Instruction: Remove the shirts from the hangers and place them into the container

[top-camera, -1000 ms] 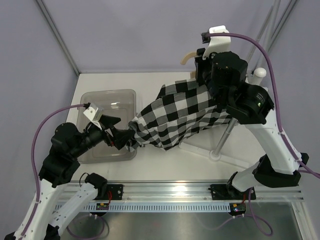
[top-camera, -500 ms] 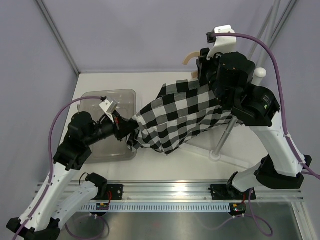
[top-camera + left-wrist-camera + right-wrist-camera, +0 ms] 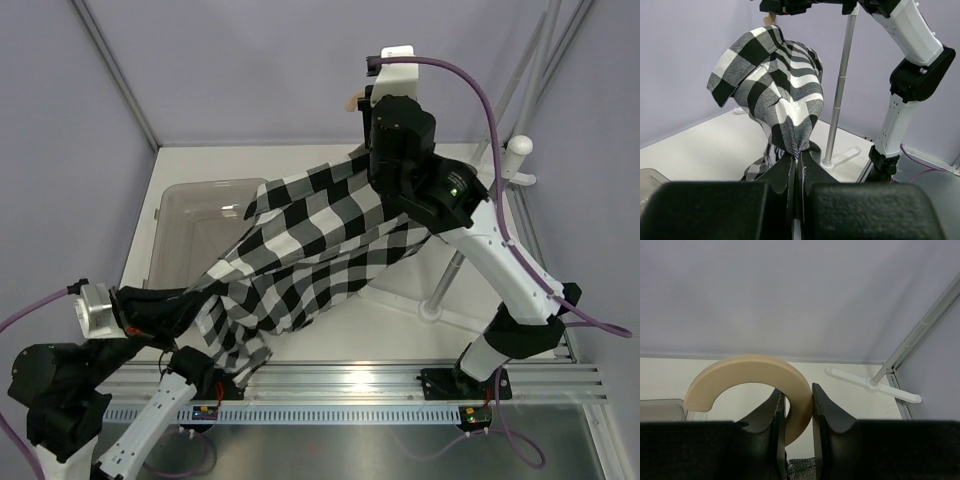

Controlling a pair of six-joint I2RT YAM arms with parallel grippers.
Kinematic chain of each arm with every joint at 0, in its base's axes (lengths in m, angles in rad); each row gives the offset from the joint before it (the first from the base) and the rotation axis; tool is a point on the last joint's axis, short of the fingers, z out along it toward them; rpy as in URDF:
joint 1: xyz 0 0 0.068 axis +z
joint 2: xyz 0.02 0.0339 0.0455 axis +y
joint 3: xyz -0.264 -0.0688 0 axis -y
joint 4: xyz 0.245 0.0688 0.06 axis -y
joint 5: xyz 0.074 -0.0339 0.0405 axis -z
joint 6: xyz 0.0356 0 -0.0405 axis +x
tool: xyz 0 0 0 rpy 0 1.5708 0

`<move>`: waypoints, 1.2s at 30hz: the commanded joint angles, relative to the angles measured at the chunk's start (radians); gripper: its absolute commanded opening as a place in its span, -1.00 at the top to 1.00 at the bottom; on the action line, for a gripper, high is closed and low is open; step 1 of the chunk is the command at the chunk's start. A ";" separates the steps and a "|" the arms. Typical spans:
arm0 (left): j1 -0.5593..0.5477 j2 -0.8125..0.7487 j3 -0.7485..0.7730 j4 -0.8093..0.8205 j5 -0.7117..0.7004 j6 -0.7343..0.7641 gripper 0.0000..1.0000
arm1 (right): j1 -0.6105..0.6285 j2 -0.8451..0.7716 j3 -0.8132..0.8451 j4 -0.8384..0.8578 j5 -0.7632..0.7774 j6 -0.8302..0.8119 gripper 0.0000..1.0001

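Note:
The black-and-white check shirt is stretched slantwise over the table, from the top centre down to the near left. My left gripper is shut on a bunched fold of its lower end, close to the near edge; cloth shows between the jaws of the left gripper. My right gripper is raised at the back and shut on the beige hanger's hook. Only the hook tip of the hanger shows from above; the shirt hides the rest. The clear container lies at the left, partly under the shirt.
A grey metal stand pole with a white knob rises at the right, its base on the table beside the right arm. A slanted frame pole with a white foot stands at the back right corner.
My left gripper shut on the shirt's lower edge and drew back to the near left, pulling the cloth out long. The right gripper carried the hanger hook to the left.

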 commanded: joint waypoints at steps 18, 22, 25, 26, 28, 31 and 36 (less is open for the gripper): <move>0.001 0.071 -0.361 0.125 -0.188 -0.286 1.00 | 0.002 0.059 0.414 0.020 -0.023 -0.075 1.00; 0.001 0.194 -0.453 0.402 -0.041 -0.399 1.00 | 0.002 0.020 0.371 -0.041 -0.092 0.052 1.00; -0.003 0.297 -0.484 0.563 0.036 -0.459 1.00 | 0.002 0.029 0.404 -0.078 -0.144 0.114 1.00; -0.007 0.323 -0.486 0.627 0.056 -0.469 1.00 | 0.003 0.025 0.402 -0.077 -0.166 0.128 1.00; -0.019 0.399 -0.477 0.647 0.073 -0.463 1.00 | 0.003 0.023 0.410 -0.075 -0.220 0.175 1.00; -0.052 0.524 -0.449 0.687 0.130 -0.456 1.00 | 0.003 0.032 0.447 -0.087 -0.276 0.224 1.00; -0.118 0.627 -0.435 0.770 0.118 -0.449 1.00 | 0.002 0.039 0.436 -0.078 -0.344 0.248 1.00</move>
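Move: The checked shirt is stretched between both grippers, its middle about 15 cm ahead of the left hand, 11 cm to its right and 5 cm lower; from the right hand it lies some 14 cm back, 9 cm left and 14 cm below. The hanger's hook, in the right fingers, is roughly 29 cm ahead, 19 cm right and 9 cm above the left hand. The container sits 24 cm ahead of the left hand, 8 cm left and 39 cm down. The shirt's edge stays pinched in the left gripper, which gives up its backward pull and carries it down about 18 cm, forward and to the right, beneath the shirt's middle, fingers tipping down some 45 degrees. The right hand keeps the hook, edges forward briefly, then lifts the hanger about 10 cm while drawing back, rolling its left side up and turning counter-clockwise. ##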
